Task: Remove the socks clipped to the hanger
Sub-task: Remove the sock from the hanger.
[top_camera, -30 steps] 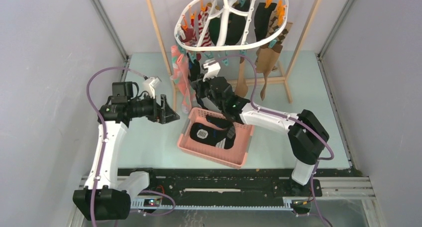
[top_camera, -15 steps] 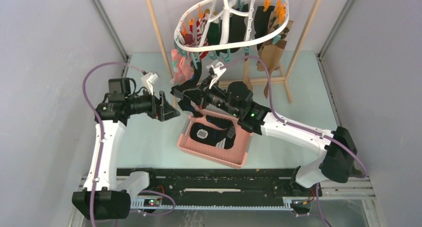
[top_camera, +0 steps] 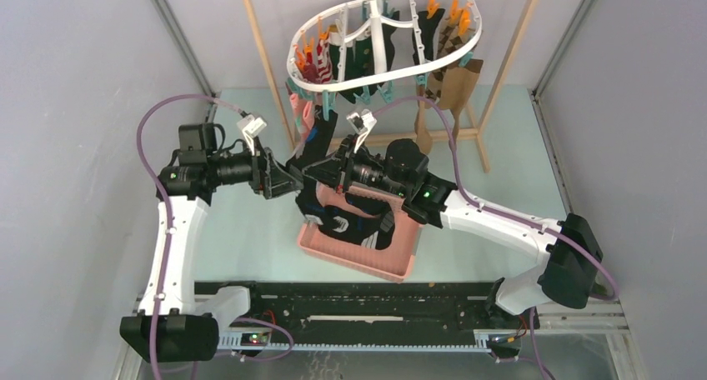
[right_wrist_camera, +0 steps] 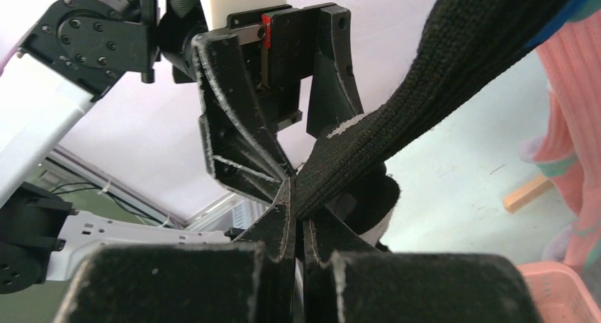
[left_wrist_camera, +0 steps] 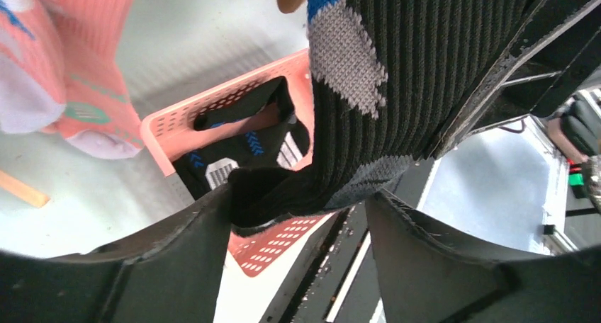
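Observation:
The white oval hanger (top_camera: 469, 45) hangs at the top with several socks clipped under it. A black sock (top_camera: 322, 140) with grey and blue patches (left_wrist_camera: 397, 75) runs taut from the hanger's left end down over the basket. My right gripper (top_camera: 316, 170) is shut on this sock's lower part (right_wrist_camera: 299, 202). My left gripper (top_camera: 293, 182) faces it, open, and the sock's free end hangs between its fingers (left_wrist_camera: 301, 199), touching the left one. A pink sock (left_wrist_camera: 85, 68) hangs just beyond.
A pink perforated basket (top_camera: 392, 259) sits on the table below both grippers, holding black socks with white marks (top_camera: 342, 223). The light wooden rack frame (top_camera: 267, 55) stands behind, with brown socks (top_camera: 454, 84) hanging on the right. Grey walls close in both sides.
My right gripper shut on the black sock and drew it up, and the hanger swung left. My left gripper moved up around the sock's end.

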{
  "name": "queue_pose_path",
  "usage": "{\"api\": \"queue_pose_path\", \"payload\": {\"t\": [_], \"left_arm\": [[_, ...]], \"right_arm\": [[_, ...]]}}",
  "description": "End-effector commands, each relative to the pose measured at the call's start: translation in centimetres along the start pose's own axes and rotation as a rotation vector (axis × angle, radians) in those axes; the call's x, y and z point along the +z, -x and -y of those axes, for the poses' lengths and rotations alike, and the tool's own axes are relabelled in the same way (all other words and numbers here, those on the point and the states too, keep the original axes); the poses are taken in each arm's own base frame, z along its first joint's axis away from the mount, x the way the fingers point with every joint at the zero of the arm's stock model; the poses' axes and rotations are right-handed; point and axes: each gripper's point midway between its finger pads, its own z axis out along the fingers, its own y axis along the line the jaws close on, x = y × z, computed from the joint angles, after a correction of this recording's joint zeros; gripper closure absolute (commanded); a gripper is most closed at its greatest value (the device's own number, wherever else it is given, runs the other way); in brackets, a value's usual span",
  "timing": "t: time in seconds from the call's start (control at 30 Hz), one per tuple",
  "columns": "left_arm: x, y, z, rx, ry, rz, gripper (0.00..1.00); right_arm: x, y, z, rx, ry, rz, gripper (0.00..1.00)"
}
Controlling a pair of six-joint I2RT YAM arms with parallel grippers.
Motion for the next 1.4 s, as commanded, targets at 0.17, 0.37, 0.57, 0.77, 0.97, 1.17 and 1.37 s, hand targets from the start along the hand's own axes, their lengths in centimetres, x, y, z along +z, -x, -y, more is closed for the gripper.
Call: {"api": "queue_pose_path", "payload": {"t": [0.17, 0.37, 0.57, 0.77, 0.97, 1.17, 1.37], "left_arm": [[-0.4, 2.2, 2.5, 0.093, -0.125, 0.063, 0.75], [-0.4, 3.0, 2.2, 0.086, -0.066, 0.115, 1.00], [-0.2, 2.7, 3.0, 0.100, -0.055, 0.123, 1.00], [0.1, 2.3, 3.6, 0.105, -0.058, 0.110, 1.00], [0.4, 1.6, 3.9, 0.108, -0.054, 0.097, 1.00], [0.3, 1.2, 4.2, 0.111, -0.053, 0.091, 1.00], [0.1, 0.7, 4.5, 0.124, -0.052, 0.085, 1.00]], "right_arm": [[-0.7, 1.1, -3.0, 0.097, 0.092, 0.010, 0.91], [-1.7, 3.9, 1.3, 0.075, -0.183, 0.144, 0.42], [-2.2, 8.1, 4.9, 0.006, -0.341, 0.262, 0.27], [-1.1, 11.4, 6.7, -0.020, -0.362, 0.308, 0.24], [0.9, 13.8, 6.8, -0.054, -0.355, 0.331, 0.24], [2.2, 14.7, 7.5, -0.053, -0.355, 0.355, 0.24], [1.7, 12.4, 8.4, -0.031, -0.404, 0.353, 0.22]]}}
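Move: The black sock, its cuff still clipped, runs between the left hand's open fingers, its nearest part about 2 cm to the right. The right hand, already pinching the sock, goes next for the sock's clip, about 14 cm ahead, 5 cm to the right and 9 cm above. An empty clip is some 9 cm right of that clip and level with it; the pink sock hangs about 17 cm ahead of the right hand and 2 cm to its left. The basket lies some 14 cm right and 30 cm below. The left fingers close on the black sock and keep it pinched while that hand rises about 3 cm, drifts slightly right and tips its fingers a little. As the left hand takes hold, the right fingers open and let go, then the right hand reaches about 13 cm forward and 6 cm up to the hanger rim, swinging first right, then partly back left, turning some 25 degrees clockwise, and comes up open-fingered before the clip on the cuff. ##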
